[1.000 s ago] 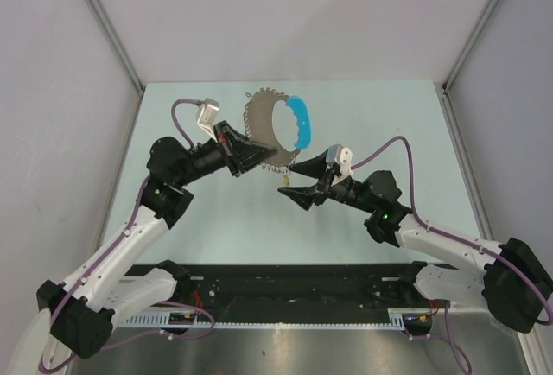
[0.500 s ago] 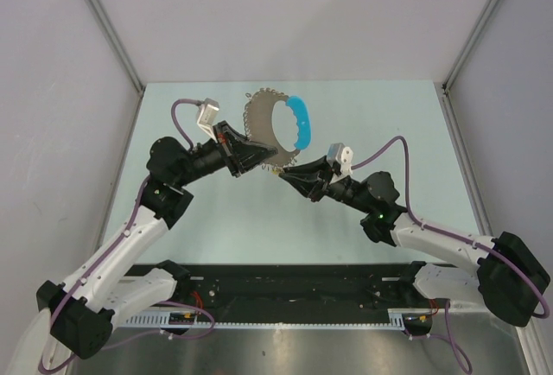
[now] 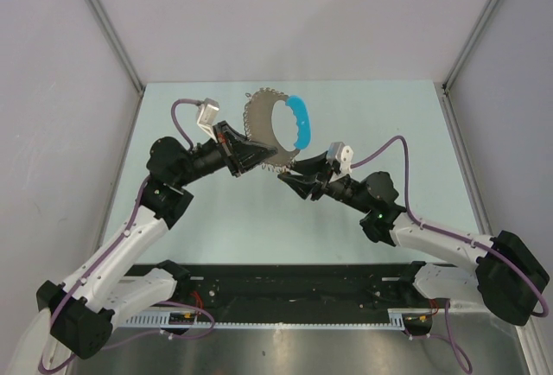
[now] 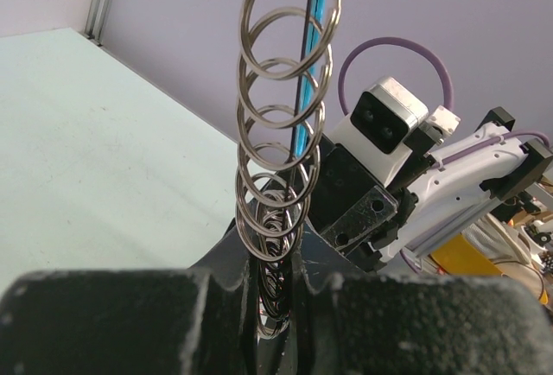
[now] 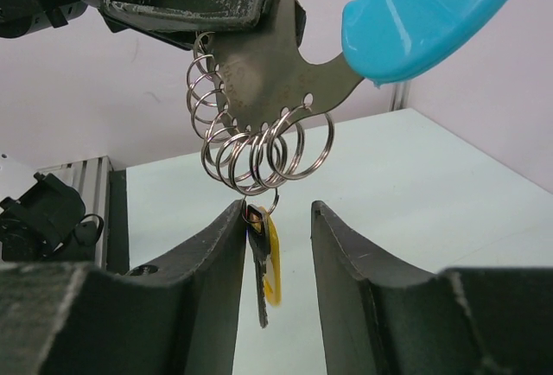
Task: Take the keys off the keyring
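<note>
The keyring [image 3: 257,124] is a flat silvery loop with a bright blue grip [image 3: 299,121], held upright above the table. Several small split rings [image 5: 259,150] hang along its edge [image 4: 281,133]. My left gripper [image 3: 257,157] is shut on the loop's left side. One dark key [image 5: 262,276] with a yellow tag [image 5: 273,258] dangles from a low split ring. My right gripper [image 5: 276,219] is open, with a finger on each side of that key. The key rests against the left finger [image 5: 220,254], and the other finger stands apart. In the top view the right gripper [image 3: 291,176] sits just below the loop.
The pale green table [image 3: 363,116] lies under both arms, with grey walls and metal corner posts [image 3: 112,38] around it. The right arm's wrist camera [image 4: 384,116] shows just behind the rings. A black rail [image 3: 294,293] runs along the near edge.
My right gripper has moved up and left to under the keyring, and its jaws stand narrower than a second ago. The left arm and the keyring have not moved.
</note>
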`<state>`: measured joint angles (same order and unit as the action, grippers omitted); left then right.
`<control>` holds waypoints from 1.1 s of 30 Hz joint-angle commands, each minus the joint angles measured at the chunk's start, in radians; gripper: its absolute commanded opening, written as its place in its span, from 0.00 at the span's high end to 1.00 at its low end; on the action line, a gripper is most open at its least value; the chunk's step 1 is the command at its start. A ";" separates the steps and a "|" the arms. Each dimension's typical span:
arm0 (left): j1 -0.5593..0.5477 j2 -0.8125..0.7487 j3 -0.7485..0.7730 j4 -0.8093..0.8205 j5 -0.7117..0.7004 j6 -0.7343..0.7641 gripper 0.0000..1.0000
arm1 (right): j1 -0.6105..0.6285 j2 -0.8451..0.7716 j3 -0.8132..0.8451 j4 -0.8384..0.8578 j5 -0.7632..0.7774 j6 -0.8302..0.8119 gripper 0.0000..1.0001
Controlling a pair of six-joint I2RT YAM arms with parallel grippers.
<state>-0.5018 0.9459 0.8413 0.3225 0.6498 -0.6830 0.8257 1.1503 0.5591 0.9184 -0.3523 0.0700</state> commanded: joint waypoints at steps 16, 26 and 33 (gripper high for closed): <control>0.000 -0.018 0.002 -0.052 -0.085 0.037 1.00 | 0.015 -0.133 0.004 -0.143 0.024 -0.029 1.00; 0.003 -0.009 -0.037 -0.053 -0.127 0.036 1.00 | 0.013 -0.284 0.004 -0.319 0.038 -0.067 1.00; 0.005 -0.051 -0.128 -0.057 -0.144 0.031 0.82 | -0.045 -0.284 0.094 -0.462 -0.080 -0.044 1.00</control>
<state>-0.5179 0.9401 0.7715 0.2379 0.5858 -0.6743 0.8146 0.8913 0.5621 0.5137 -0.3611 0.0227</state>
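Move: The key, yellow and black, hangs from the loose rings under the metal plate that the left hand holds. It already sits in the gap of the right fingers, its middle about 2 cm left of that hand and 2 cm below, straight ahead counting as nothing. The bunched rings are roughly 3 cm left, 1 cm ahead and 4 cm above the right hand, the blue handle some 7 cm ahead, level sideways and 9 cm up. From the left hand the key is about 10 cm below, 4 cm right and 1 cm back. The hanging key and its ring get pinched as the right fingers shut at their tips; the right hand then draws about 3 cm to the right and 2.5 cm back, away from the left hand, rising slightly before sinking again. Meanwhile the left hand keeps its grip on the plate and lowers it about 4.5 cm, tipping a few degrees downward. ##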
